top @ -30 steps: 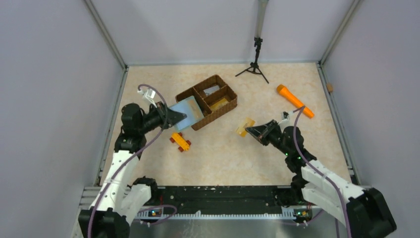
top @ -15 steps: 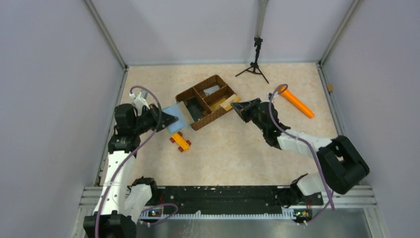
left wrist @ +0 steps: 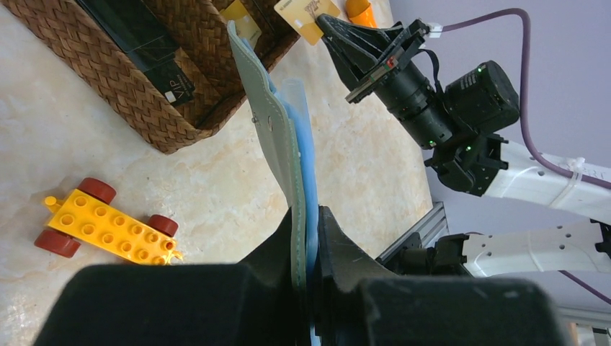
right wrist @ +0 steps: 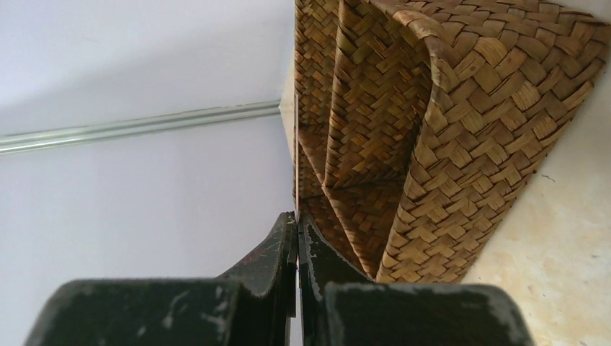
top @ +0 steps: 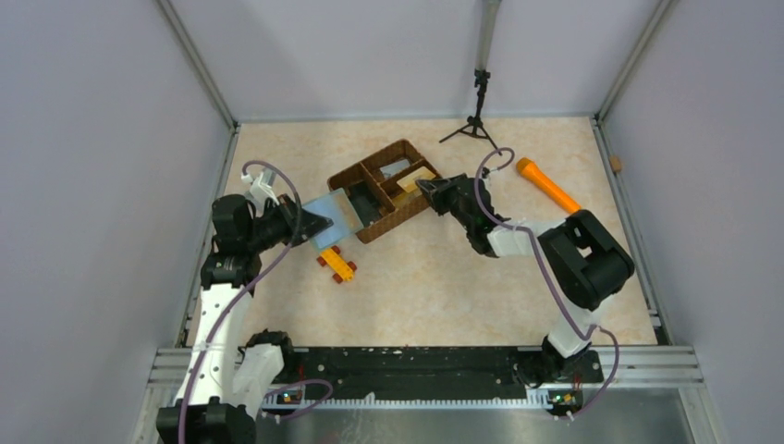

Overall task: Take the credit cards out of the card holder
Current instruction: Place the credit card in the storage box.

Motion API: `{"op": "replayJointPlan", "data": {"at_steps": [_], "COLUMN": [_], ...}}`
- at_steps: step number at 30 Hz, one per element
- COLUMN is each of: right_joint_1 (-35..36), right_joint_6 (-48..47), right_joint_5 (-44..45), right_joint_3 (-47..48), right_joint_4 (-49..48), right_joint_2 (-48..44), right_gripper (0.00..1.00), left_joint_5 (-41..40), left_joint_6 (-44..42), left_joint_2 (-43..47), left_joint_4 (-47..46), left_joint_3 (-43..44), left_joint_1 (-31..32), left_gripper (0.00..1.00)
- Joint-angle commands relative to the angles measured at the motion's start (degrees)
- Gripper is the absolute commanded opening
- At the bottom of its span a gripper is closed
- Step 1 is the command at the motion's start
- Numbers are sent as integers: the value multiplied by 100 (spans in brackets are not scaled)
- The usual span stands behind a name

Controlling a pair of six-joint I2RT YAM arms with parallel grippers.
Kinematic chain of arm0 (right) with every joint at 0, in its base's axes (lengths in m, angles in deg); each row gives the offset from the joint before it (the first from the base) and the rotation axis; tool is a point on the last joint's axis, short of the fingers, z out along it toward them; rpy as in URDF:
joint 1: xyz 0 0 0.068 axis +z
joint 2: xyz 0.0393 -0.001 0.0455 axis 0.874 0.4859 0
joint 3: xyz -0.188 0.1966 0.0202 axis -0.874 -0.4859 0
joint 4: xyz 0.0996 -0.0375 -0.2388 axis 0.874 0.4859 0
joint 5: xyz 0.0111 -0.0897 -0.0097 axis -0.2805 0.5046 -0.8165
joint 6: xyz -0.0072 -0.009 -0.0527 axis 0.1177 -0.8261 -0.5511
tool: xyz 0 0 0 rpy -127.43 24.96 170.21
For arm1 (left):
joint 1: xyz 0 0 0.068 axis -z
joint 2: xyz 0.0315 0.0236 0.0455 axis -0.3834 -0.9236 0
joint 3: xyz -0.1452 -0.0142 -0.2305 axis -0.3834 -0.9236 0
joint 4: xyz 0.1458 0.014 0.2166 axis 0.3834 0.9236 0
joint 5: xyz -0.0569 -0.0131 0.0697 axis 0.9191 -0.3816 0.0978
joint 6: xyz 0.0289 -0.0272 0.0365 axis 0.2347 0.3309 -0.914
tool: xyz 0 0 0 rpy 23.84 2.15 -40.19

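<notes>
My left gripper (top: 324, 222) (left wrist: 306, 214) is shut on the card holder (top: 336, 213) (left wrist: 277, 137), a grey-green wallet with pale blue inner pockets, held roughly flat just left of the basket. My right gripper (top: 427, 185) (right wrist: 297, 216) is shut on a thin flat yellowish card (top: 418, 176) (left wrist: 306, 16) (right wrist: 296, 144) and holds it over the basket's right compartment. A pale grey credit card (top: 396, 167) lies in the basket's back compartment. Whether the holder's pockets contain any cards is hidden.
The brown woven three-part basket (top: 404, 215) (left wrist: 108, 79) (right wrist: 468, 108) holds a black card (left wrist: 144, 43) and another yellowish piece (left wrist: 241, 21). A yellow toy car with red wheels (top: 336, 264) (left wrist: 104, 227) sits below the holder. An orange cylinder (top: 549, 188) and a small tripod (top: 476, 120) stand farther back.
My right arm swung left and away from mid-table to the basket, carrying the yellowish card. My left gripper drew the card holder slightly back to the left.
</notes>
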Motion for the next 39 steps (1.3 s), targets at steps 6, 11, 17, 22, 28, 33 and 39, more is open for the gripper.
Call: {"op": "replayJointPlan", "data": {"at_steps": [6,11,17,22,28,33,39], "right_joint_1": [82,156,188,176,64,-8,-65], "right_joint_6": [276,189,79,-320,-1653,-2512,-3289], "right_joint_5": [227,482,665,746,-213,-695,-1839], "right_joint_3": [568,819,902,368,-206,-493,-1524], "right_joint_4": [-458,-89,508,368,380,1468,895], "right_joint_2": [566,654,389,-296,-1276,-2148,-3292], "right_gripper": [0,6,48,49,78,92,93], "left_joint_5": [252,283,398,498,1091,1345,1048], "left_joint_6": [-25,4,38,78,300,868,1314], "left_joint_2": [46,83,54,42,-121,-168,-171], "left_joint_4": [-307,-339,-401,-482,-922,-1577,-2161], "left_joint_3": [26,-8,-29,-80,-231,-584,-844], "left_joint_1": [-70,-98,-149,-154,-153,-81,672], "left_gripper": [0,0,0,0,0,0,0]}}
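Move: The right hand holds the gold card over the storage box; the right-hand compartment's middle is about 1 cm ahead, 2 cm left and 11 cm below. From this hand, the white card in the far compartment lies about 5 cm ahead, 6 cm left, and the black item in the left compartment 4 cm back, 13 cm left, both roughly 12 cm below. From the left hand, still gripping the card holder, the right-hand compartment is about 9 cm ahead, 20 cm right and 20 cm below. Right hand eases forward, opens to release the gold card, retreats 11 cm rising; left drifts 3 cm right. ##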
